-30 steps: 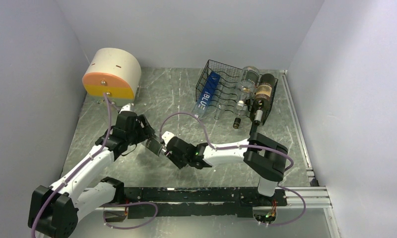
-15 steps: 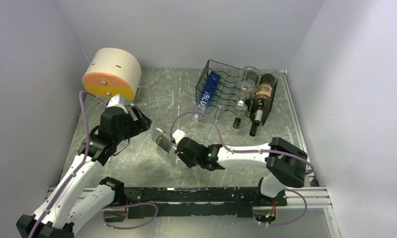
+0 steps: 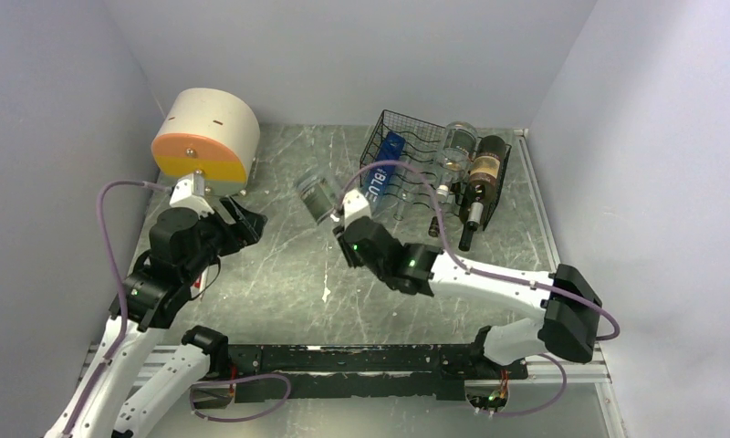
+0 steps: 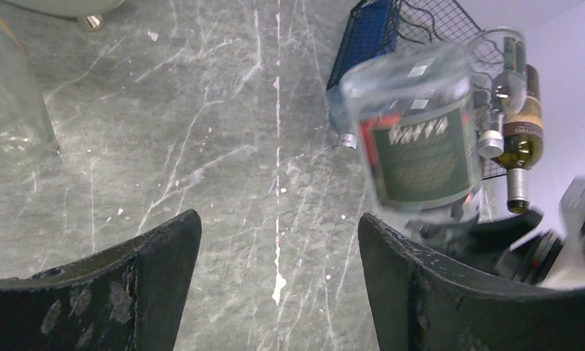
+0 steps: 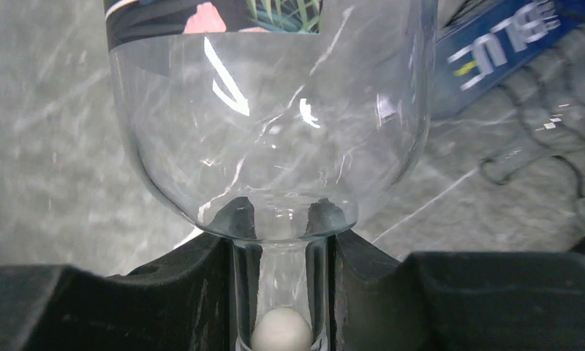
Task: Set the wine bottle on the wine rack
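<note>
A clear wine bottle [image 3: 315, 193] with a green label hangs tilted above the table, left of the black wire wine rack [image 3: 407, 146]. My right gripper [image 3: 342, 217] is shut on the bottle's neck [image 5: 282, 292], and the rounded shoulder [image 5: 275, 146] fills the right wrist view. My left gripper [image 3: 244, 225] stands open and empty to the left, apart from the bottle. In the left wrist view, the bottle [image 4: 420, 139] floats beyond the dark fingers [image 4: 436, 292], in front of the rack [image 4: 436, 22].
The rack holds a blue bottle [image 3: 380, 175], a clear bottle [image 3: 457, 144] and a dark bottle [image 3: 485, 169]. A dark bottle neck [image 3: 467, 235] reaches onto the table in front of it. A cream and orange drum [image 3: 206, 137] stands at the back left.
The left gripper let go of the bottle, opened and drew back to the left. The right arm lifted the bottle by its neck and carried it up and back toward the rack.
</note>
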Motion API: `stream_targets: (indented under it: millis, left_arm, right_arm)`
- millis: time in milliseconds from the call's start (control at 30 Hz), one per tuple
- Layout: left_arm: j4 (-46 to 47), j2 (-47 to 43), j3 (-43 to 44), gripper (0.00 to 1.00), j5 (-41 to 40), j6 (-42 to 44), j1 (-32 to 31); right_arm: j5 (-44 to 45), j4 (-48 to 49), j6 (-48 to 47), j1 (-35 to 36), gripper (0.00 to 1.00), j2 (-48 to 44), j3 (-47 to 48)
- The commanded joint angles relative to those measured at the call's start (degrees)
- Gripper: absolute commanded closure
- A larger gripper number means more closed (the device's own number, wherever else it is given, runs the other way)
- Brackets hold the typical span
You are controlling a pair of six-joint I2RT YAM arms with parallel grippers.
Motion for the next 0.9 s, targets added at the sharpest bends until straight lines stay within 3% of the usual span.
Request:
stream_targets:
  millis: [0,233,600,867]
  left_arm:
    - [-1.3,-2.0,2.3,0.18,2.1,1.5,-0.2]
    - [-2.2,-3.6,2.2,0.17,2.8,2.1,-0.2]
    - [-2.4,-3.9,1.7,0.17,4.0,2.5,-0.2]
    - [-2.1,-3.7,0.9,0.17,4.6,2.6,-0.2]
  right_arm:
    - [8.3,7.0,8.6,-7.6,1.00,-2.1,10.8]
    - [8.5,2.1,21.1,-20.5,1.00,2.6,18.2]
    - [15.4,-5.3,27.2,-27.2,1.00,15.8,31.6]
    - [16.1,-10.1,31.0,-31.2,1.00,19.1,32.5]
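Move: The right gripper already holds the clear bottle by its neck. The open place for it on the wine rack lies about 23 cm ahead, 15 cm to the right and roughly 9 cm below. The blue bottle lies just left of that place, some 20 cm ahead and 9 cm right of the hand; the racked clear bottle is about 13 cm farther right than the place and level with it. From the idle left gripper the place is about 23 cm ahead, 32 cm right and well below. Swing the right gripper some 19 cm forward and 11 cm to the right, carrying the clear bottle by its neck over to the wine rack; arc up about 8 cm first, then sink back 6 cm. Turn the wrist about 50 degrees clockwise on the way, so the bottle's base leads away and slightly right, and keep the fingers' hold unchanged. ##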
